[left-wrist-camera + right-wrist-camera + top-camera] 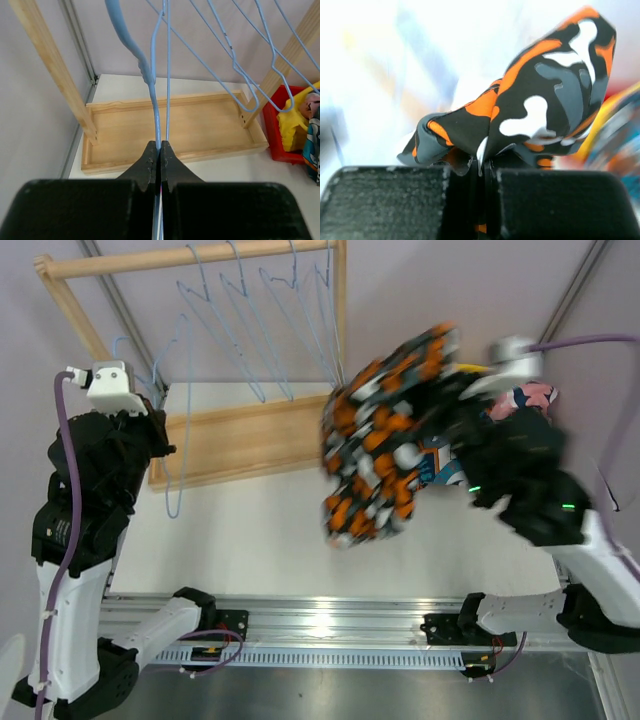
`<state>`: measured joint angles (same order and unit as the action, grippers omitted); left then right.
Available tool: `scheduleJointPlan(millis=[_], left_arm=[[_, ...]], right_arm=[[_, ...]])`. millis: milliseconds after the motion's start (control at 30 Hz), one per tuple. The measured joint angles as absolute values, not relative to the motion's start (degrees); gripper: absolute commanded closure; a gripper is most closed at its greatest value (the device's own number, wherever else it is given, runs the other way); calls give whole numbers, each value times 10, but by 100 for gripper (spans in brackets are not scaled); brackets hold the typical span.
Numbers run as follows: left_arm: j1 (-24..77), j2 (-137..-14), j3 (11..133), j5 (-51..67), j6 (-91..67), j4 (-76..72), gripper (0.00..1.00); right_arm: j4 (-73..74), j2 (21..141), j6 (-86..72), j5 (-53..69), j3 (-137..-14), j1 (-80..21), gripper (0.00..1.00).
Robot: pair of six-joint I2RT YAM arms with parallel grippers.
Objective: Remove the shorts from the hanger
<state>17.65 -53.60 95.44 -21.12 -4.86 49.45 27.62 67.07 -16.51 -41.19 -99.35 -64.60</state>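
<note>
The orange-black-white print shorts (378,450) hang in the air right of the rack, blurred, away from any hanger. My right gripper (487,162) is shut on a fold of these shorts (545,100). At the rack's left end my left gripper (160,146) is shut on the wire of a bare blue hanger (152,90), which dangles beside the left arm (175,455). Several other bare blue hangers (260,310) hang from the wooden bar (190,257). Yellow shorts (295,122) and printed shorts (312,147) lie in a red bin (275,137) at the right.
The rack's wooden base tray (250,435) lies under the hangers, with slanted wooden posts (55,70) at its ends. Pink printed cloth (535,395) shows behind the right arm. A metal rail (320,625) runs along the near edge by the arm bases.
</note>
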Motion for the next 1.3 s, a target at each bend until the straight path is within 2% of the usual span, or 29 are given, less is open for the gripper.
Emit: scheduleJointPlan(millis=[200,267,333,400,467,667,700,733,767,833,1300], left_arm=[[169,-557,955,-167,-62,494,100],[167,-564,955,-162,-61,495,100],[164,-568,955,-159,-61,494,100],[151,-572,954,-152,-61,494,100],[126,-575,950,-136,-62,488,100],[47,-600,942,-100,-66,479,100],[37,-609,942,-96,-66,477,100],[32,-615,942,-91,-66,476,100],[26,-623,944,-87,-67,477,100],[19,-643,956,-80,-70,477,100],[13,-828,1235,-61,-75,489,100]], right_arm=[[236,707,-28,-432,-1260,-412,100],[231,741,-21,-402,-1307,-335,100],[226,769,-34,-350,-1302,-258,100],[215,789,-61,-296,-1233,-199,100],[185,795,-93,-244,-1105,-164,100],[126,899,-177,-109,-761,-126,99],[126,917,-190,-89,-719,-125,83],[125,930,-206,-69,-691,-124,47],[125,938,-220,-50,-672,-123,34],[113,938,-239,-20,-657,-125,1],[41,741,-274,4,-560,-187,1]])
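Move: The red basket, where the held camo shorts are going, lies some 23 cm ahead of the right hand, 16 cm to its right and 45 cm below. Its clothes pile stands about 22 ahead, 23 right and 41 below; the rack's right post is 20 ahead, 11 left. For the left hand, holding the empty hanger, the rack bar is about 20 cm straight ahead and 12 above; the nearest hung hanger is 20 ahead, 10 right, level in height. Still pinching the camo shorts, the right hand swings some 20 cm right while rising about 17, then sweeps forward and plunges over 50 cm towards the basket, tipping fingers down, lets go there, and backs off upward wide open. The left hand keeps the empty hanger, dips slightly, then carries it forward about 13 cm and up towards the bar. ##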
